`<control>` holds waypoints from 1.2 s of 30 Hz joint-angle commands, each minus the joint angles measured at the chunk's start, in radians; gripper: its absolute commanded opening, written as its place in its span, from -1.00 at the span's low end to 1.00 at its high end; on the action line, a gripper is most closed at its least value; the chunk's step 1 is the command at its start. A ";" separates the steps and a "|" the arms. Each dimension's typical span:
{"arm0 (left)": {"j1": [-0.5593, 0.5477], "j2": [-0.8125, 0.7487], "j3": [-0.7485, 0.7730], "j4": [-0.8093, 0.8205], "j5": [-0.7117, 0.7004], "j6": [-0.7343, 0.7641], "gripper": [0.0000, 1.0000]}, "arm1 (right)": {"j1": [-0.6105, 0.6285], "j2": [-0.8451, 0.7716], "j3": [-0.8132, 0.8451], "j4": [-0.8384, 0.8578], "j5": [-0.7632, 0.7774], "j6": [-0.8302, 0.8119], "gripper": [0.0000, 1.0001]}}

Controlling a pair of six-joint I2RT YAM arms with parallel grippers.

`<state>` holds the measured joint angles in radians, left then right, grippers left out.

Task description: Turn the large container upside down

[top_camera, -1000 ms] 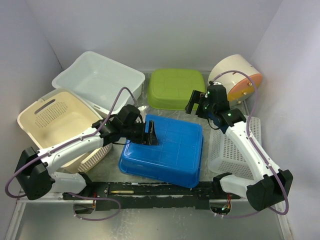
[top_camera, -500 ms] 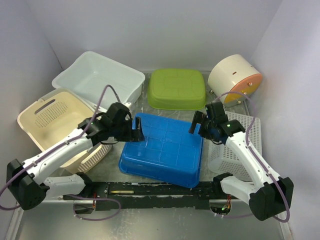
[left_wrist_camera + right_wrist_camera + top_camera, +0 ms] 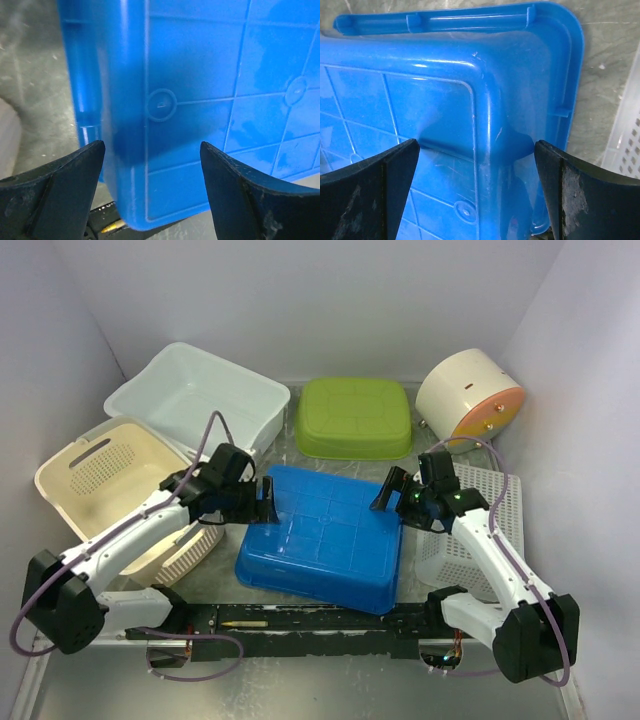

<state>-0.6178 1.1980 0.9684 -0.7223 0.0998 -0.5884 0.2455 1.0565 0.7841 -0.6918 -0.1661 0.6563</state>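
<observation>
The large blue container (image 3: 325, 538) lies upside down in the middle of the table, its ribbed bottom facing up. My left gripper (image 3: 268, 502) is open above its left edge, with the container's corner (image 3: 150, 125) between the spread fingers but not touched. My right gripper (image 3: 393, 493) is open above its far right corner (image 3: 490, 130), the fingers apart on either side. Neither gripper holds anything.
A cream perforated basket (image 3: 120, 480) and a white tub (image 3: 195, 400) stand at the left. A green upturned container (image 3: 353, 417) is at the back, a cream and orange round container (image 3: 470, 395) at the back right, a white perforated basket (image 3: 475, 530) at the right.
The left gripper has moved outward and the right one has come down, to the container's left and right edges. The container has settled flat, shifted slightly left.
</observation>
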 commanded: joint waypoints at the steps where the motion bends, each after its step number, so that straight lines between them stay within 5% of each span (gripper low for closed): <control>1: 0.006 0.043 -0.043 0.083 0.161 0.038 0.75 | -0.005 0.013 -0.020 0.130 -0.119 0.034 1.00; 9: 0.006 0.069 -0.002 0.117 0.176 0.053 0.75 | -0.005 0.102 -0.006 0.267 -0.157 0.088 1.00; 21: -0.043 0.120 -0.016 0.219 0.269 0.044 0.72 | -0.005 0.046 -0.023 0.108 0.076 0.061 1.00; 27: -0.177 0.160 -0.018 0.287 0.230 -0.025 0.72 | -0.006 0.032 0.016 0.067 0.149 0.030 1.00; 36: -0.207 0.160 0.002 0.283 0.178 -0.037 0.73 | -0.005 -0.029 0.029 0.026 0.215 0.054 1.00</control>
<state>-0.7719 1.3319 0.9535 -0.5503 0.1780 -0.6231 0.2218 1.0801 0.8196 -0.6388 0.0910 0.6655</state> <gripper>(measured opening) 0.868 0.999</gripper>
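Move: The upturned blue large container's middle lies about 11 cm to my left hand's right, 6 cm back and 8 cm below, and roughly 15 cm left of my right hand, 9 cm back and 6 cm below. From the right hand, the white basket is some 16 cm right and 8 cm back, and the upturned green tray about 8 cm left and 16 cm ahead, both also roughly 6 cm below. With my open fingers astride the container's two ends, I straighten and shift it: my right hand first draws its end forward about 4 cm, then works right about 5 cm towards the white basket. My left hand first sinks 2 cm, then pushes its end right some 6 cm, drifting slightly back. Both hands turn about 10 degrees clockwise, never closing. ##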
